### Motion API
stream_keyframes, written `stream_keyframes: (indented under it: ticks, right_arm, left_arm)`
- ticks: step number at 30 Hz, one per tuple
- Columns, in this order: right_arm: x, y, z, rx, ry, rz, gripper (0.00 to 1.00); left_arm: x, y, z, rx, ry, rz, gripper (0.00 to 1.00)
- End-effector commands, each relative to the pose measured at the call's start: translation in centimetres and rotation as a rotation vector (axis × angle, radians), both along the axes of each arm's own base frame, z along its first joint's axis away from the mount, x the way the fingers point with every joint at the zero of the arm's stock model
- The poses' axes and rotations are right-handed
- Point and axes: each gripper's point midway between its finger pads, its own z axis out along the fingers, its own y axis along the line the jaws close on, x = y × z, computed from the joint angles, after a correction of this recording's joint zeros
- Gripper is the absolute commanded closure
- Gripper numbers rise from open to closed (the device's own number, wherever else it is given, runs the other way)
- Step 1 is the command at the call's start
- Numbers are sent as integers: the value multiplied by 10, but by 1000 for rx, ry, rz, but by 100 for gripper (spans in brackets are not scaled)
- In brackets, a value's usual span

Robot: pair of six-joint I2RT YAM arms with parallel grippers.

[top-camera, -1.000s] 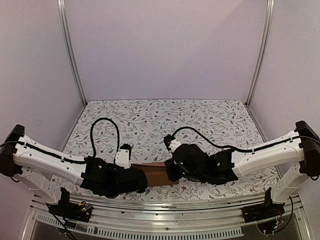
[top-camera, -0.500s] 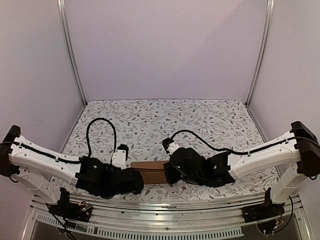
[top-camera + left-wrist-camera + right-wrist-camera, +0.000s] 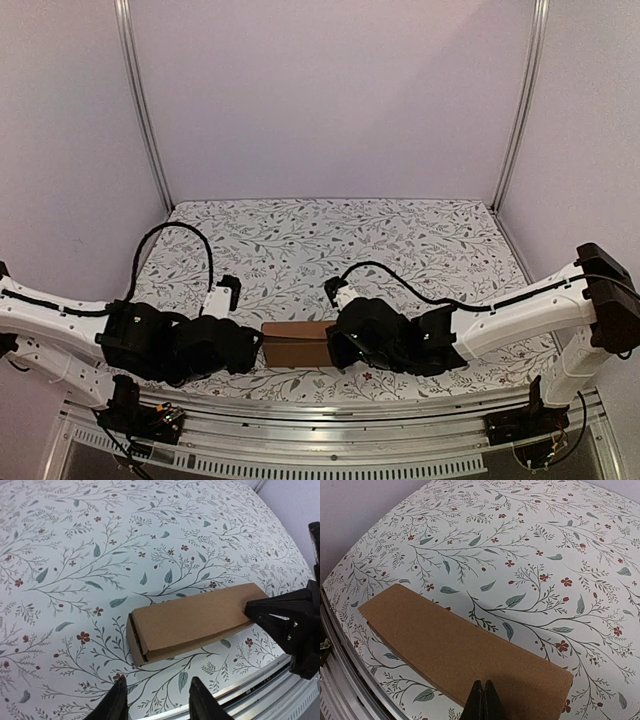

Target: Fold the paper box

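Observation:
The paper box (image 3: 297, 343) is a closed, plain brown rectangular box lying flat on the floral table near the front edge. In the left wrist view the paper box (image 3: 190, 621) shows its left end and top. My left gripper (image 3: 155, 696) stands open just short of that end, apart from it, nothing between its fingers. In the top view the left gripper (image 3: 254, 347) sits left of the box. My right gripper (image 3: 481, 692) is shut, its tips over the lid of the paper box (image 3: 460, 650) near the right end; whether they touch it does not show.
The table's metal front rail (image 3: 260, 692) runs right beside the box. Purple walls with metal posts (image 3: 140, 100) enclose the table. The floral tabletop (image 3: 330, 240) stretches behind the box.
My left gripper has opened and drawn back to the left, off the box's left end. The box now lies flat and more exposed. The right gripper has stayed shut over the right end.

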Motion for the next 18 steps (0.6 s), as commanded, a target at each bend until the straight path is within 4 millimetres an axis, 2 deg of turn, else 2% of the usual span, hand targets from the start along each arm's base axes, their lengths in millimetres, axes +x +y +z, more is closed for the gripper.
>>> stream_keyframes:
  ticks: [1,4,6,12,18]
  right_arm:
    - [-10,-26,-52,-171,63,3,100]
    - [-10,-26,-51,-169,63,5,100]
    - [-10,-26,-50,-166,60,9,100]
    - [-11,-24,-50,-164,67,14,100]
    - [-11,-22,-50,-160,69,18,100]
  left_arm:
    - [2,-7,25,-86,-36,-88,68]
    - [12,-9,34,-186,-31,-115,89]
    - [21,-9,35,-237,-21,-130,99]
    - [40,-24,33,-325,-8,-223,100]
    - [54,-34,17,-464,55,-278,100]
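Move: The closed paper box lies to the right of the empty left hand: its middle is about 12 cm right, some 4 cm ahead and 6 cm below, and its left end is only about 2 cm to the right. The right gripper's tips rest on the lid, roughly 17 cm right of the left hand and 4 cm ahead. From the right hand, the box's middle is about 6 cm left, 1 cm ahead and 3 cm below. Lift the left gripper about 3.5 cm clear beside the box's left end while shutting its half-open fingers on nothing, then carry it forward about 5 cm and slightly right, easing down a little. Roll its left side down some 20 degrees and swing it a touch clockwise. Keep the right gripper still, shut tips resting on the lid. ##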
